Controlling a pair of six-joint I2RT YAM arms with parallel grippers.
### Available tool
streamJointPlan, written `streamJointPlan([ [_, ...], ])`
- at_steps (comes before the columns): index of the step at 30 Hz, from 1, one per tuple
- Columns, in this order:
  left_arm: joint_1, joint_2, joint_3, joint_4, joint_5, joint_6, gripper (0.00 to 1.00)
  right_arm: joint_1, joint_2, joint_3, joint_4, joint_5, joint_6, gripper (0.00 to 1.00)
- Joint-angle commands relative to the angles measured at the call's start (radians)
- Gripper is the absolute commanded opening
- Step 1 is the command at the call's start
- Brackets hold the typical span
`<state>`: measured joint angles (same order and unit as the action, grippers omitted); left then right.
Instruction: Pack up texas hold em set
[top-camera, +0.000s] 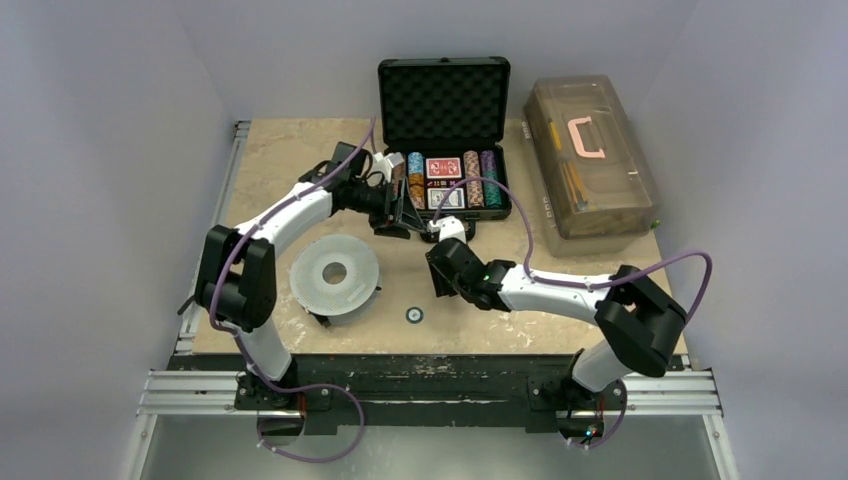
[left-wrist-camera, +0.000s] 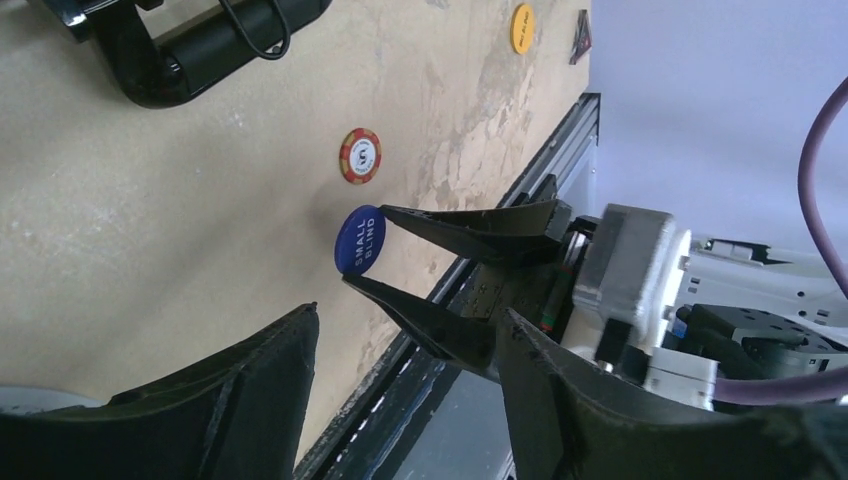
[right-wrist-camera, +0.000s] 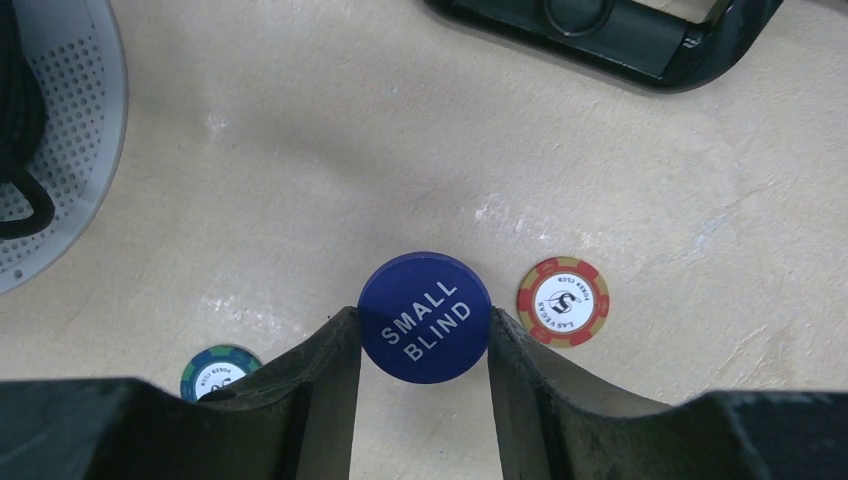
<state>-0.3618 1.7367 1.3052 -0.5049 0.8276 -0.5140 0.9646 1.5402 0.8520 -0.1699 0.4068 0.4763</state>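
The black briefcase (top-camera: 444, 105) stands open at the back of the table, with rows of coloured chips (top-camera: 480, 180) and one red and one black-and-white card deck (top-camera: 444, 168) in its tray. My right gripper (right-wrist-camera: 422, 320) is shut on a blue round button marked SMALL BLIND (right-wrist-camera: 425, 317), its fingers pressing both edges, low over the table in front of the case handle (right-wrist-camera: 620, 30). The left wrist view shows the same button (left-wrist-camera: 359, 240) pinched between the right fingers (left-wrist-camera: 470, 232). My left gripper (left-wrist-camera: 410, 315) is open and holds nothing, hovering just left of the right one (top-camera: 438, 238).
A red-and-gold chip (right-wrist-camera: 563, 301) lies right of the held button and a blue-green chip (right-wrist-camera: 215, 372) lies to its left. A yellow button (left-wrist-camera: 522, 28) lies farther off. The grey perforated disc (top-camera: 334, 272) is at the left, the brown toolbox (top-camera: 590, 155) at the right.
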Motion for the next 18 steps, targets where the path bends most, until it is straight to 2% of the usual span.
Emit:
streamJointPlan([
  [1, -0.017, 0.05, 0.029, 0.057, 0.095, -0.033, 0.63, -0.013, -0.074, -0.051, 0.14, 0.003, -0.079, 0.41],
  [10, -0.035, 0.139, 0.052, 0.072, 0.165, -0.049, 0.63, -0.049, -0.175, -0.108, 0.25, -0.066, -0.129, 0.41],
  [18, -0.064, 0.192, 0.082, 0.05, 0.215, -0.017, 0.61, -0.061, -0.184, -0.08, 0.262, -0.079, -0.133, 0.41],
])
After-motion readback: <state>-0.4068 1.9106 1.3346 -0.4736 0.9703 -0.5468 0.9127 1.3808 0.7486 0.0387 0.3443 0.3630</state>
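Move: My right hand already holds the blue small blind button. From my left hand it lies about 6 cm back, 6 cm right and 10 cm down, so my left fingers wait that much farther out, left and above the right hand. The red chip is some 4 cm ahead, 5 cm right and 5 cm below my right hand; the green chip is 3 cm back and 8 cm left, at the same depth. The case handle stands roughly 16 cm straight ahead of the right hand, 2 cm below. I bring both hands together for a handover: my right lifts the pinched small blind button about 4.5 cm, easing a little forward and tipping its fingers up. My left comes down some 3.5 cm and right 3 cm, slightly back, towards the button, rolling about 10 degrees with its forward side dipping, fingers still open and not yet closed on it. ##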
